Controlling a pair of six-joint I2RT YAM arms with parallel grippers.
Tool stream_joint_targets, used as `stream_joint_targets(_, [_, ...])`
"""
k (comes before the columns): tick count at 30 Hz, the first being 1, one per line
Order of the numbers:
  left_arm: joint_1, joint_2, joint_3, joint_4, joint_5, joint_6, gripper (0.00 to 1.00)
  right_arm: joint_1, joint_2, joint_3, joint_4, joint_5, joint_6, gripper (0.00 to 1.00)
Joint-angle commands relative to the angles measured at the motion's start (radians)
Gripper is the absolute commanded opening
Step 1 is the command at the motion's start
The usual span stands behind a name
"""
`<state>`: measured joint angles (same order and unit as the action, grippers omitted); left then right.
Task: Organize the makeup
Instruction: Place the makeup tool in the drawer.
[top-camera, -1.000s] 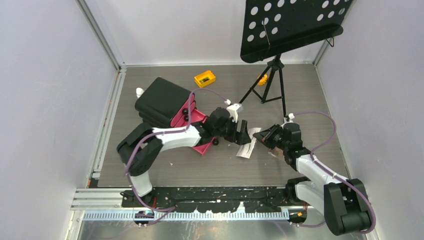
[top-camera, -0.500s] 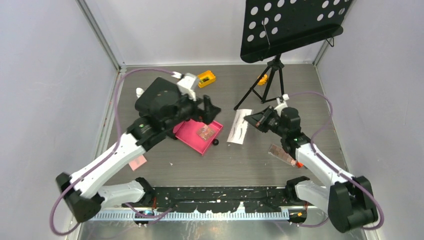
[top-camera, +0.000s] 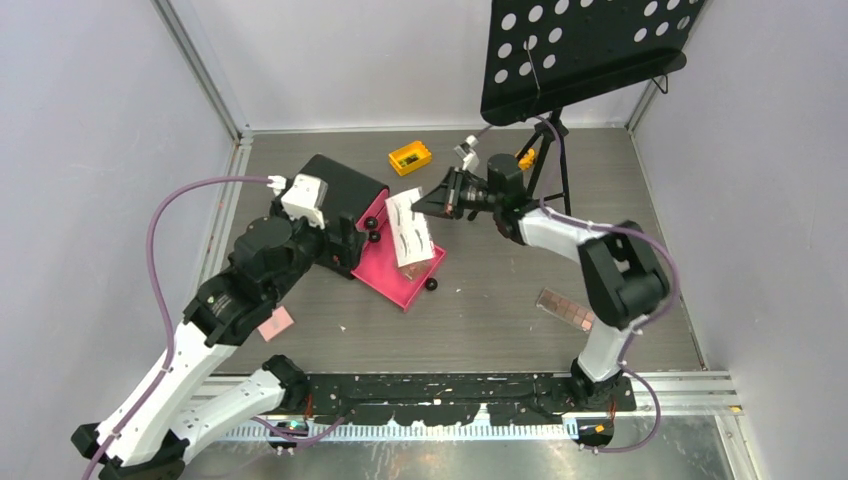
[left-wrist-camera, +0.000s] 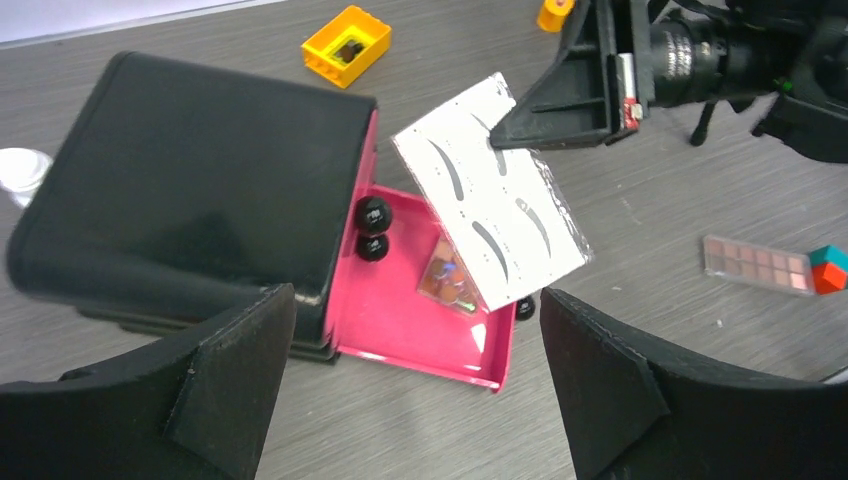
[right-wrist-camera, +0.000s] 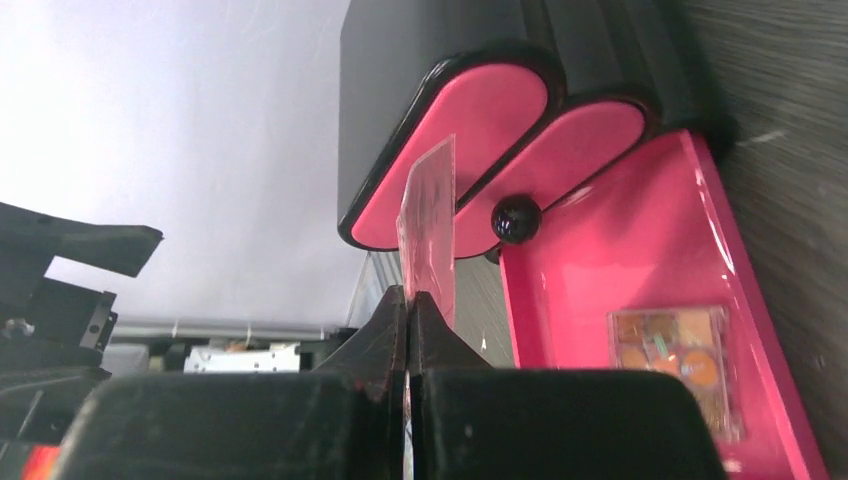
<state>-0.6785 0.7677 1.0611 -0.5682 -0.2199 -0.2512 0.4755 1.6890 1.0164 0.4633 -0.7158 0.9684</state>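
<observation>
My right gripper is shut on one edge of the white eyebrow card and holds it tilted above the open pink drawer. From the right wrist the card stands edge-on between the closed jaws. A small brown palette lies in the drawer. My left gripper hangs open and empty near the black chest, short of the drawer. Another brown palette lies on the table at the right.
The black music stand on its tripod stands at the back right, beside my right arm. A yellow block and an orange one lie at the back. A pink piece lies at the front left. A teal-and-red block touches the loose palette.
My right arm has carried the eyebrow card left, from mid-table to above the open drawer. My left gripper has drawn back from the drawer towards the chest and opened wider.
</observation>
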Motion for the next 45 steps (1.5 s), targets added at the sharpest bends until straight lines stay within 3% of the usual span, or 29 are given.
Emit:
stream_joint_targets(1, [0.006, -0.058, 0.0, -0.072, -0.08, 0.061, 0.95, 0.0, 0.173, 0.157, 0.136, -0.299, 0.009, 0.0])
stream_joint_targets(4, [0.006, -0.08, 0.005, -0.096, -0.102, 0.078, 0.94, 0.001, 0.245, 0.254, -0.007, -0.331, -0.096, 0.0])
stream_joint_targets(10, [0.006, -0.106, 0.005, -0.118, -0.133, 0.1, 0.94, 0.021, 0.28, 0.481, -0.749, -0.197, -0.65, 0.0])
stream_joint_targets(13, [0.006, -0.111, -0.005, -0.111, -0.135, 0.102, 0.94, 0.025, 0.272, 0.504, -0.922, -0.139, -0.76, 0.0])
stream_joint_targets(30, [0.006, -0.091, -0.016, -0.091, -0.108, 0.092, 0.93, 0.118, 0.353, 0.607, -0.913, -0.127, -0.731, 0.0])
stream_joint_targets(45, [0.007, -0.085, -0.015, -0.092, -0.103, 0.092, 0.92, 0.159, 0.495, 0.785, -1.026, -0.06, -0.834, 0.0])
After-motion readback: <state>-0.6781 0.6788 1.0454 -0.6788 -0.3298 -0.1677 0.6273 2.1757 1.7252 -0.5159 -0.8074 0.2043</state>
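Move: The right hand still pinches the makeup tool, a white sheet. The open pink drawer lies about 3 cm back, 5 cm left and 15 cm below this hand. The eyeshadow palette in the drawer is some 4 cm back and 1 cm left; the two black knobs are 1 cm ahead and 9 cm left. From the left hand the drawer is roughly 8 cm ahead, 9 cm right and 26 cm below. Right hand lowers the pinched sheet about 11 cm, and leftward, towards the drawer, turning counter-clockwise; left hand shifts left. ##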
